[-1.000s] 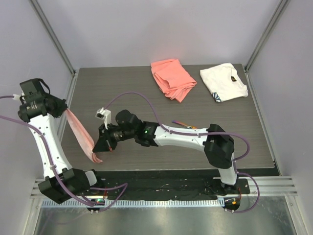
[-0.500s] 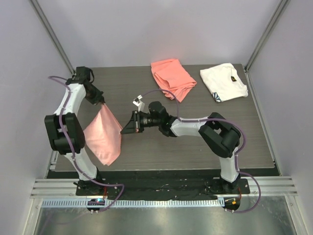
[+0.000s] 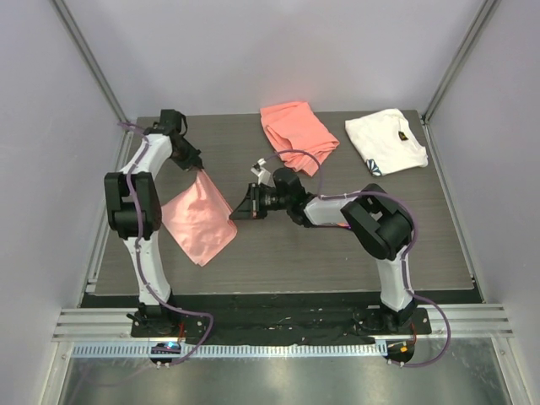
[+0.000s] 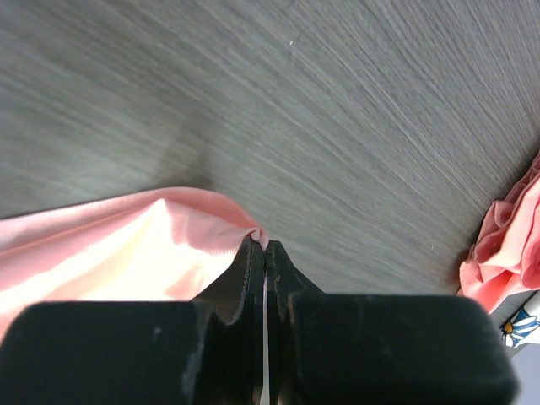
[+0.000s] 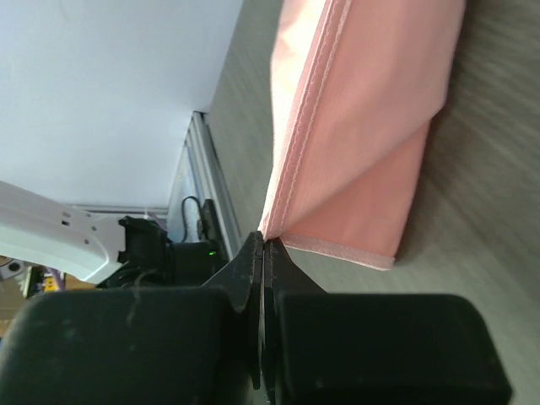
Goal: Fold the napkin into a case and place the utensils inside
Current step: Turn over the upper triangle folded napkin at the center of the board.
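The glossy pale-pink napkin (image 3: 199,223) is stretched out over the left part of the table, with its lower corner hanging toward the near edge. My left gripper (image 3: 200,168) is shut on its far corner, and in the left wrist view the cloth (image 4: 118,253) bunches at the closed fingertips (image 4: 261,244). My right gripper (image 3: 240,213) is shut on the napkin's right corner. In the right wrist view the hemmed edge (image 5: 363,126) runs up from the closed tips (image 5: 262,240). The utensils show partly under my right arm.
A thicker coral-orange cloth (image 3: 297,135) lies crumpled at the far middle of the table, and its edge (image 4: 506,249) shows in the left wrist view. A white cloth with a dark mark (image 3: 386,141) lies at the far right. Grey walls stand close on both sides.
My left arm has swung from the far left in toward the middle of the table. My right gripper has followed, away and to the right. The napkin went from a hanging strip to a spread sheet.
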`<state>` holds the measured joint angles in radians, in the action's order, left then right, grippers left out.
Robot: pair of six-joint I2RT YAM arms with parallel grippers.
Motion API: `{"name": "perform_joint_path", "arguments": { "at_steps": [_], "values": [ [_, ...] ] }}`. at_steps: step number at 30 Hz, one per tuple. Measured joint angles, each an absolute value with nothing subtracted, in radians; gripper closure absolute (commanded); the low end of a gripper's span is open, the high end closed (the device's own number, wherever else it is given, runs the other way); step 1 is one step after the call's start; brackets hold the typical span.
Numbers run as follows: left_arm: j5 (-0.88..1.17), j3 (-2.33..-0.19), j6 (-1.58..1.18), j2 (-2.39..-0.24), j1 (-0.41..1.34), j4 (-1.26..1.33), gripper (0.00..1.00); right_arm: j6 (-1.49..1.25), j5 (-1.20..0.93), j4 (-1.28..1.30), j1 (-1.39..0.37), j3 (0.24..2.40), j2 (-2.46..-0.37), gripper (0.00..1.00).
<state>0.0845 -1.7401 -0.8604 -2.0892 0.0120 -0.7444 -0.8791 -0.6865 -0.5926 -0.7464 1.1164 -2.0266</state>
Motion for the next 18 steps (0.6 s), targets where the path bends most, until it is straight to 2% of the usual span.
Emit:
{"name": "perform_joint_path", "arguments": {
  "at_steps": [7,8,10,12,13,14,15,16,17,18],
  "values": [
    [0.111,-1.778,-0.879,-2.173,0.032,-0.654,1.00,-0.704,-0.677,-0.375,-0.671,1.193,-2.044,0.90],
    [0.113,-1.792,-0.883,-2.186,0.037,-0.635,1.00,-0.673,-0.677,-0.330,-0.662,1.222,-2.054,0.86],
    [0.117,-1.836,-0.887,-2.221,0.044,-0.599,0.91,-0.622,-0.680,-0.262,-0.641,1.262,-2.072,0.75],
    [0.118,-1.889,-0.888,-2.259,0.046,-0.565,0.72,-0.576,-0.677,-0.204,-0.623,1.296,-2.094,0.66],
    [0.120,-1.924,-0.889,-2.280,0.046,-0.547,0.62,-0.543,-0.672,-0.158,-0.610,1.326,-2.114,0.55],
    [0.120,-1.950,-0.883,-2.297,0.046,-0.533,0.54,-0.524,-0.664,-0.133,-0.601,1.346,-2.128,0.52],
    [0.120,-1.984,-0.879,-2.315,0.047,-0.532,0.51,-0.500,-0.648,-0.098,-0.590,1.370,-2.143,0.51],
    [0.120,-2.021,-0.875,-2.333,0.048,-0.533,0.39,-0.471,-0.628,-0.061,-0.576,1.393,-2.154,0.48],
    [0.121,-2.065,-0.866,-2.350,0.050,-0.543,0.01,-0.444,-0.611,-0.025,-0.563,1.414,-2.162,0.44],
    [0.120,-2.103,-0.855,-2.363,0.051,-0.551,0.00,-0.418,-0.590,0.023,-0.550,1.440,-2.167,0.42]
  ]
}}
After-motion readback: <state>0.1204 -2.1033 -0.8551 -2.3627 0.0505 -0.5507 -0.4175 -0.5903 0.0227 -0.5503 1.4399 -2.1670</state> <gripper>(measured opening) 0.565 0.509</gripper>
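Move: Each hand still pinches a corner of the napkin, which hangs between them. The bare board spot for the left hand's corner is about 8 cm ahead, 4 cm right and 5 cm below it; the right hand's lies roughly 13 cm ahead, 8 cm right and 8 cm below. From the right hand, the coral cloth is some 27 cm ahead and 20 cm right, and the utensils are level with it, 29 cm right. Forward go both hands, still pinching the napkin's far corners and pulling it outward over the board. The left travels about 11 cm, sinking slightly and then rising; the right goes some 10 cm, slanting right and down, its left-pointing fingers tipping down about 20 degrees. Both open on the way and let the corners go. ##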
